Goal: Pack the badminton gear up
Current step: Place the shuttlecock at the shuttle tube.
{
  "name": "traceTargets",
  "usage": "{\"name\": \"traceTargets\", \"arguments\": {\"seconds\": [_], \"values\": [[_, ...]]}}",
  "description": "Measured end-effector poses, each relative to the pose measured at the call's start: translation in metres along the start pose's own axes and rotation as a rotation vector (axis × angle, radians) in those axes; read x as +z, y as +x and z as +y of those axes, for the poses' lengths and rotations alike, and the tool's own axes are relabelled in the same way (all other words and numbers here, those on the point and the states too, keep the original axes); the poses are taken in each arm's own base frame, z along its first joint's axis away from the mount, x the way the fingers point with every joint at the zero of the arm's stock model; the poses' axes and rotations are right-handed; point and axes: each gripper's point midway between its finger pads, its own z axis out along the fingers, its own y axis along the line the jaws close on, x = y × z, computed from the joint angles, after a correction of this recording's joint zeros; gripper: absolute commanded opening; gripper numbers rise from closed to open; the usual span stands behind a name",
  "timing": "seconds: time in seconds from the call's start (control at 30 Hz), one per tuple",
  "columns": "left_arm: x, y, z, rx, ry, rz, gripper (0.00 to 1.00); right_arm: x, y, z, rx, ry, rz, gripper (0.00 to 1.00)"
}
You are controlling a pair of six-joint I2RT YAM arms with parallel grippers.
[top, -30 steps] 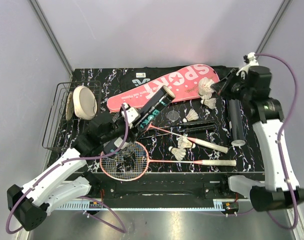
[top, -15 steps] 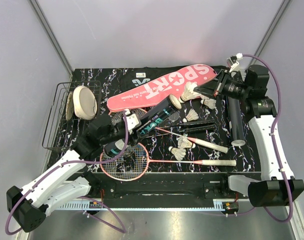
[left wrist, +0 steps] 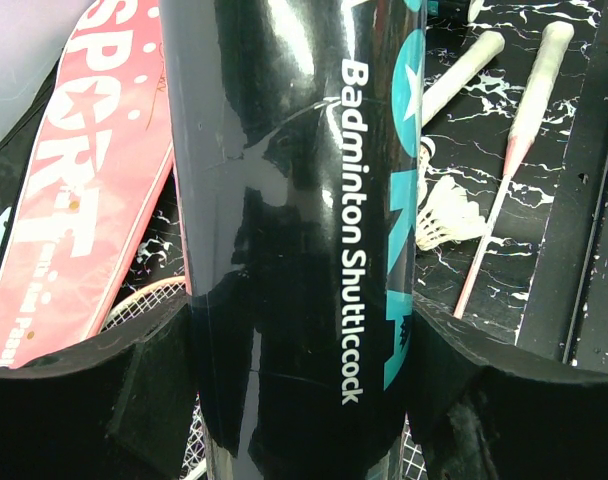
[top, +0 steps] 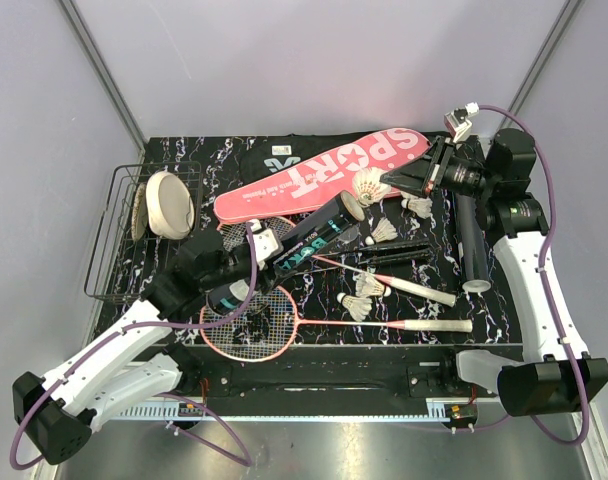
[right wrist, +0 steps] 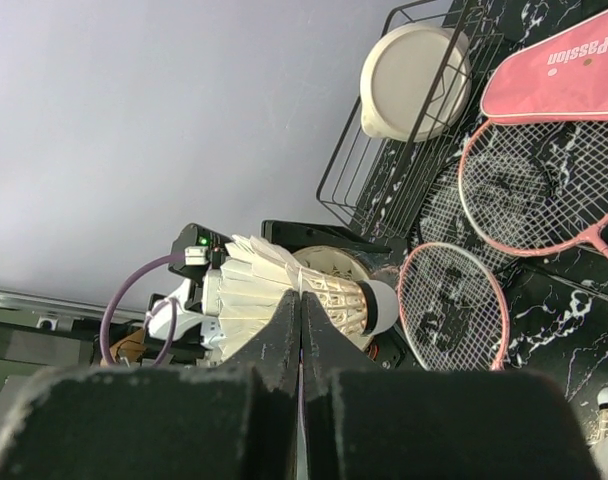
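My left gripper (top: 276, 256) (left wrist: 299, 390) is shut on the dark tube (top: 319, 232) (left wrist: 284, 200), which is lifted and tilted with its open end up and to the right. A white feather shuttlecock (top: 369, 186) (right wrist: 274, 295) hangs just off that open end, with my right gripper (top: 390, 181) (right wrist: 301, 322) shut on its feathers. The pink "SPORT" case (top: 324, 172) lies on the black bag (top: 272, 156) at the back. Two pink rackets (top: 252, 322) (top: 414, 290) lie at the front. Several loose shuttlecocks (top: 369, 287) are scattered in the middle.
A black wire basket (top: 109, 250) holding a cream disc (top: 170, 203) stands at the left edge. A second dark tube (top: 469, 245) lies along the right side, under my right arm. A black bar (top: 394, 252) lies among the shuttlecocks.
My right gripper has carried the shuttlecock leftward from the back right, up to the tube's mouth. My left gripper has tipped the tube lower and swung its mouth rightward.
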Motion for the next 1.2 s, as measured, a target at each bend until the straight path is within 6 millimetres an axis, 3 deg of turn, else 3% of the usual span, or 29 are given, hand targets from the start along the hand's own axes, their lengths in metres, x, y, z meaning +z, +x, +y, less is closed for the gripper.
{"name": "traceTargets", "arguments": {"seconds": [0.7,0.87,0.9,0.93,1.03,1.07,1.2], "values": [[0.001,-0.005,0.003,0.032,-0.014,-0.016,0.00,-0.006,0.015,0.004,0.006,0.029,0.045,0.00],[0.001,-0.008,0.002,0.036,-0.007,-0.028,0.00,0.007,0.035,0.006,0.019,0.010,0.110,0.00],[0.001,-0.008,0.002,0.037,-0.005,-0.030,0.00,0.010,0.039,0.006,0.021,0.008,0.121,0.06],[0.001,-0.008,0.001,0.038,-0.001,-0.032,0.00,0.013,0.041,0.005,0.015,0.006,0.131,0.20],[0.001,-0.010,0.000,0.040,0.003,-0.042,0.00,0.018,0.046,-0.005,-0.002,0.019,0.156,0.40],[0.000,-0.010,-0.001,0.041,0.003,-0.044,0.00,0.020,0.047,-0.011,-0.006,0.029,0.170,0.52],[-0.002,-0.013,-0.001,0.044,-0.001,-0.056,0.00,0.029,0.056,-0.037,-0.014,0.079,0.247,0.67]]}}
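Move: The tube mouth lies about 6 cm left of the right hand, 4 cm back and roughly 3 cm lower, with a shuttlecock already pinched in that hand. From the right hand, one loose shuttlecock lies some 38 cm below, 10 cm ahead and 5 cm right; another is at that depth, 4 cm back and 2 cm right. The left hand grips the tube; the pinched shuttlecock is about 6 cm ahead, 18 cm right and 16 cm above it. The shuttlecock, cork down, is brought back and then left into the tube's raised mouth, about 3 cm each way, by the right hand. Its shut fingers then open more than halfway and let go while the hand sinks some 5 cm beside the rim, turning about 10 degrees counter-clockwise. The left hand keeps its grip on the tube, raising it about 1 cm. ##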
